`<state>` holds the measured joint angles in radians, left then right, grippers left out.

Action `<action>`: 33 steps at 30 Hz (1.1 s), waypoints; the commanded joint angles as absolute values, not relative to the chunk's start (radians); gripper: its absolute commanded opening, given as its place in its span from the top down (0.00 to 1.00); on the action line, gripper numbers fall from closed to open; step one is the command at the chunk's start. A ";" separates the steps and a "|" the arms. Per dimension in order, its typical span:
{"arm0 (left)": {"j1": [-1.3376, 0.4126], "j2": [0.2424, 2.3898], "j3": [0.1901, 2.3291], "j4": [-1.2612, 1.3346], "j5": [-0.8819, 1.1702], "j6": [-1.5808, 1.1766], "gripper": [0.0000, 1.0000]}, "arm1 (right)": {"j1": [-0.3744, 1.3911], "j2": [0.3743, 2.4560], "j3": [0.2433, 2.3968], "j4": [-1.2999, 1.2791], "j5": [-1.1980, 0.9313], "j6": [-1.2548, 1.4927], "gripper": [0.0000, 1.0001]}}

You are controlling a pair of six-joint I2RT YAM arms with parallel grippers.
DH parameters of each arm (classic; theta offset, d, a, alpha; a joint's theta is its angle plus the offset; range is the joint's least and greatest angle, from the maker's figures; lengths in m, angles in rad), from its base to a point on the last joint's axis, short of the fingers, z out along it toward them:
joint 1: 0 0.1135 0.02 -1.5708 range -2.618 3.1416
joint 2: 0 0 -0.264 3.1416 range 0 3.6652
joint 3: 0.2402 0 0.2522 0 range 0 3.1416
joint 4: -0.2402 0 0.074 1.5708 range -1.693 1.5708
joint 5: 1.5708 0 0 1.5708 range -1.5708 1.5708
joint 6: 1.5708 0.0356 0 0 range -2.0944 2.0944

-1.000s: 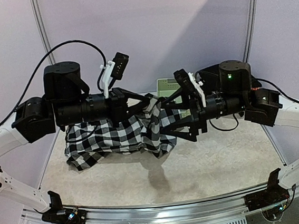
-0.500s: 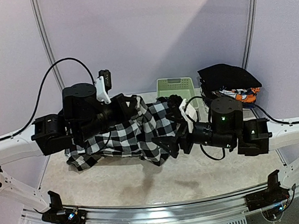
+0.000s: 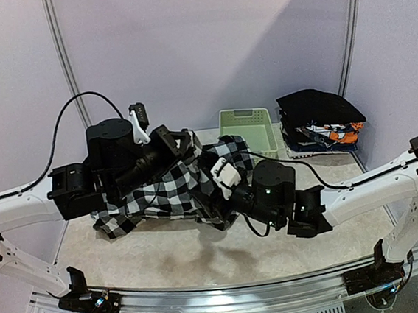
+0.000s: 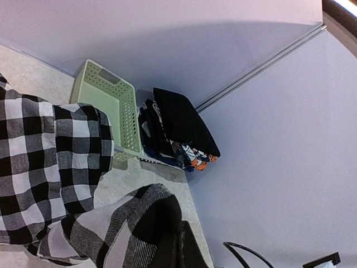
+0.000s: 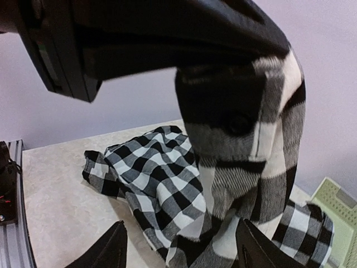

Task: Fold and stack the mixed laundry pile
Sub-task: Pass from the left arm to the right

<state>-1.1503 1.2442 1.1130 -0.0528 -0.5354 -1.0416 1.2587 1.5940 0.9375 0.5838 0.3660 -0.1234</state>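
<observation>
My left gripper (image 3: 186, 141) is shut on a fold of the black-and-white checked shirt (image 3: 164, 194) and holds it up, while the rest drapes down onto the table. In the left wrist view the jaws (image 4: 183, 247) pinch the cloth (image 4: 50, 162) at the bottom edge. My right gripper (image 3: 215, 193) is low at the shirt's hanging right edge. Its dark fingers (image 5: 107, 249) stand apart, with the shirt's lower edge (image 5: 223, 223) hanging between them. A folded stack (image 3: 319, 121) of black cloth and orange-blue-white pieces sits at the back right.
A pale green slotted basket (image 3: 248, 127) stands at the back, between the shirt and the folded stack (image 4: 179, 129). The basket (image 4: 113, 107) is partly covered by the shirt in the left wrist view. Lilac walls close off the back and sides.
The right arm has swung down and to the left, to the shirt's hanging edge, and its fingers have narrowed. The left arm has lowered and drawn back with the shirt.
</observation>
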 commanded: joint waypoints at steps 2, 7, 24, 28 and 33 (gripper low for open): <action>-1.157 1.237 1.090 -0.018 -0.553 -1.097 1.00 | 1.265 1.655 1.030 0.696 0.412 -0.162 0.41; -1.153 1.237 1.078 0.044 -0.541 -1.112 1.00 | 1.267 1.685 1.063 0.718 0.460 -0.180 0.51; -1.149 1.224 1.026 0.106 -0.544 -1.192 1.00 | 1.270 1.849 1.201 0.759 0.780 -0.175 0.48; -1.149 1.210 1.019 0.104 -0.559 -1.192 1.00 | 1.274 1.868 1.193 0.805 0.814 -0.193 0.56; -1.149 1.203 1.007 0.110 -0.561 -1.205 1.00 | 1.284 1.869 1.185 0.854 0.821 -0.236 0.66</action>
<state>-1.1488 1.2263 1.0283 0.0837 -0.5430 -1.1927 1.2694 1.8553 1.1786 0.7811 0.7689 -0.2028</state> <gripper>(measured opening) 0.008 0.380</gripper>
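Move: The part of the checked cloth hanging just under the left gripper's grip lies about 6 cm ahead of the right hand, 2 cm left and 3 cm above; from the left hand it is some 6 cm below and 4 cm back. The left gripper is about 10 cm ahead of the right hand, 3 cm left and 8 cm higher. Counted from the right hand, the cloth's body lies some 13 cm ahead, 20 cm left and 25 cm below, and the green basket roughly 30 cm ahead, 17 cm right and 22 cm below. The checked cloth stays pinched in the left gripper, which holds its place and rolls about 10 degrees, while the right hand comes up and slightly left, then forward into the hanging fold just below that grip, about 6 cm ahead in all. Its wrist swings some 25 degrees clockwise, and its part-open fingers narrow around the fold, ease open once, then narrow again without shutting. ##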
